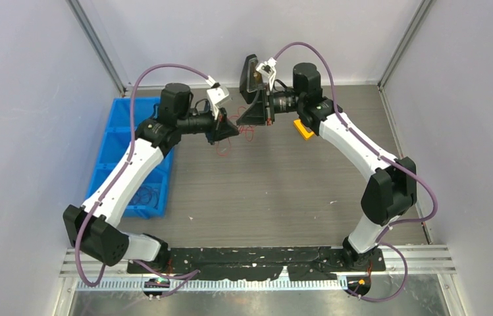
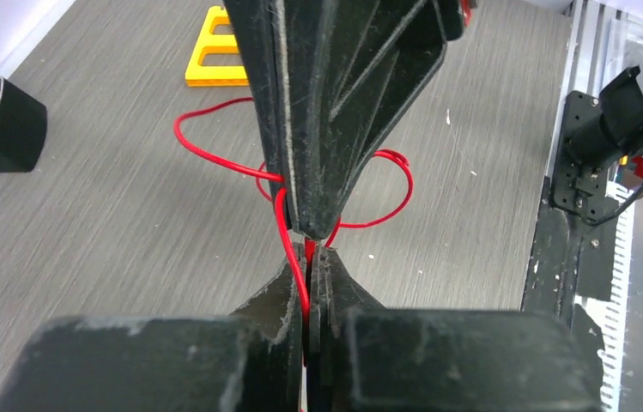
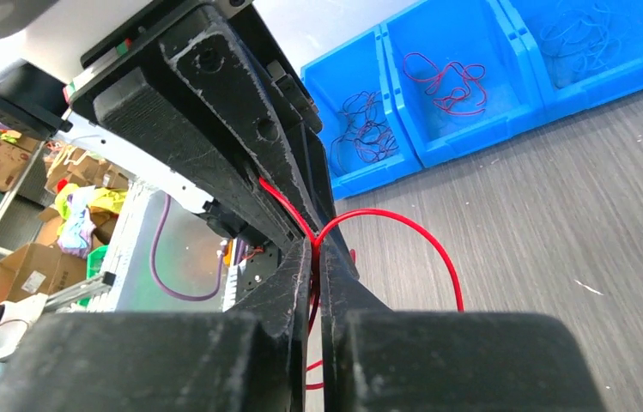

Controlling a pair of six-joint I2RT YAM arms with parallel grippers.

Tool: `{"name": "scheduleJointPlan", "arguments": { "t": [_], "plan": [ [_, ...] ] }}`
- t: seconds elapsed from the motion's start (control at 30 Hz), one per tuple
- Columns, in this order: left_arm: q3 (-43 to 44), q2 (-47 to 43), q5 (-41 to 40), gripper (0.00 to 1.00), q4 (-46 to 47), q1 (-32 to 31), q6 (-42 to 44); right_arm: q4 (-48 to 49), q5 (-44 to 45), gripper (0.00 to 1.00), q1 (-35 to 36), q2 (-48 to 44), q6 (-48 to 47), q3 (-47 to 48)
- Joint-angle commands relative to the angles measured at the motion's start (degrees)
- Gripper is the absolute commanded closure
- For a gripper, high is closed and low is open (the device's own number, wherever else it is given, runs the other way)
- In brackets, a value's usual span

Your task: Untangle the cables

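A thin red cable (image 1: 225, 146) hangs in loops between my two grippers above the far middle of the table. My left gripper (image 1: 235, 129) is shut on it; the left wrist view shows the red cable (image 2: 215, 157) pinched between its jaws (image 2: 310, 256), tip to tip with the other gripper. My right gripper (image 1: 243, 118) is shut on the same red cable (image 3: 421, 227), which arcs out from its tips (image 3: 316, 245). No blue or purple strand shows between the grippers.
A blue compartment bin (image 1: 116, 155) stands at the left and holds sorted wires: dark ones (image 3: 365, 133), red ones (image 3: 446, 81), bluish ones (image 3: 579, 34). A yellow part (image 1: 304, 129) lies under the right arm. A black box (image 1: 251, 72) stands at the back.
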Motion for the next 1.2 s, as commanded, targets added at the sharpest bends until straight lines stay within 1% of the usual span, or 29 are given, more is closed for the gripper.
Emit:
{"name": "scheduleJointPlan", "arguments": {
  "t": [0.0,0.03,0.07,0.1,0.13,0.17,0.2,0.23,0.27,0.3,0.37,0.43,0.47,0.53,0.57,0.63,0.7,0.83,0.87,0.93,1.03,1.13,1.17],
  "plan": [
    [-2.72,-4.46,-0.39,1.00,-1.66,2.08,-1.00,3.52,-1.14,0.87,0.35,-3.30,2.38,0.52],
    [-3.54,-5.38,-0.24,1.00,-0.90,3.67,-2.60,2.96,-1.31,0.84,0.20,-3.41,2.52,0.93],
    [-4.05,-6.31,0.49,1.00,-0.55,5.41,-3.83,2.60,-1.34,0.78,0.05,-3.44,2.50,1.13],
    [-4.28,-7.16,0.93,1.00,-0.79,7.45,-4.41,1.23,-1.34,0.74,-0.45,-3.47,2.31,1.42],
    [-4.16,-7.93,1.09,1.00,-1.60,9.35,-4.43,0.42,-1.39,0.67,-0.89,-3.47,2.26,1.46],
    [-3.96,-8.72,1.22,1.00,-2.70,11.64,-3.99,-0.81,-1.42,0.63,-1.96,-3.52,1.94,1.43],
    [-3.57,-9.60,1.33,1.00,-4.67,13.87,-3.11,-1.44,-1.39,0.55,-2.52,-3.58,1.53,1.38],
    [-3.27,-10.62,1.40,1.00,-6.45,16.10,-1.67,-2.90,-1.06,0.52,-3.95,-3.74,1.22,1.24],
    [-2.88,-11.30,1.31,1.00,-8.78,18.38,0.29,-3.71,-0.86,0.43,-4.66,-3.83,0.28,1.15],
    [-2.49,-11.83,0.90,1.00,-11.26,21.12,3.00,-5.75,-0.23,0.39,-5.91,-4.13,-0.51,0.92],
    [-1.24,-12.26,-0.64,1.00,-16.70,25.74,10.82,-10.24,1.38,0.23,-7.33,-4.77,-4.35,0.74],
    [-0.15,-11.47,-2.47,1.00,-21.56,30.46,16.92,-15.03,3.45,0.17,-8.16,-5.25,-8.91,0.72],
    [1.10,-10.58,-3.59,1.00,-24.10,32.63,22.51,-17.61,4.37,0.15,-8.39,-5.37,-11.26,0.70],
    [2.86,-7.78,-6.58,1.00,-29.00,36.14,31.30,-20.16,4.85,0.13,-8.63,-5.18,-13.03,0.76],
    [3.89,-6.00,-8.63,1.00,-31.45,37.38,36.04,-20.69,4.86,0.07,-8.69,-5.08,-13.27,0.84],
    [4.98,-2.51,-12.19,1.00,-33.76,39.47,42.05,-21.49,4.85,0.04,-8.68,-4.79,-13.62,0.82],
    [5.08,0.38,-15.12,1.00,-31.82,40.85,44.68,-21.86,4.92,0.02,-8.70,-4.57,-13.77,0.89],
    [3.84,4.64,-19.54,0.95,-25.38,41.19,48.94,-22.85,4.82,0.01,-8.77,-4.38,-14.79,1.35],
    [3.42,5.55,-20.37,0.93,-23.30,41.19,49.24,-23.89,4.84,0.01,-8.74,-4.27,-15.12,1.76],
    [2.85,7.70,-22.83,0.85,-20.40,41.15,50.29,-25.62,4.78,0.01,-8.79,-4.08,-16.43,2.44],
    [1.53,10.54,-28.20,0.68,-16.81,41.07,52.80,-27.49,5.02,0.01,-8.87,-4.00,-18.09,3.01],
    [0.76,10.08,-29.60,0.45,-16.77,41.03,54.29,-29.68,5.56,0.01,-9.16,-4.19,-19.50,3.76],
    [0.53,9.10,-29.02,0.40,-16.65,41.08,53.90,-30.41,5.84,0.01,-9.34,-4.36,-20.17,3.78]
  ]
}}
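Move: Between the two fingertips, both hands already hold the red cable. The middle compartment of the blue tray lies about 34 cm to the left hand's left, 16 cm ahead and 25 cm below; the near compartment's purple cable is some 17 cm nearer the bases than that compartment, and the far compartment's light-blue cable some 16 cm beyond it. From the right hand the middle compartment is about 36 cm left, 16 cm ahead and 28 cm down. Carrying the red cable away from the right hand, which opens wide to release it and then draws back about 7 cm to the right, sinking a little, the left hand sweeps some 35 cm left to the tray. Late on it also sinks and edges forward, tilting its fingers down and round to the front, and opens halfway to let the cable go towards the middle compartment. ##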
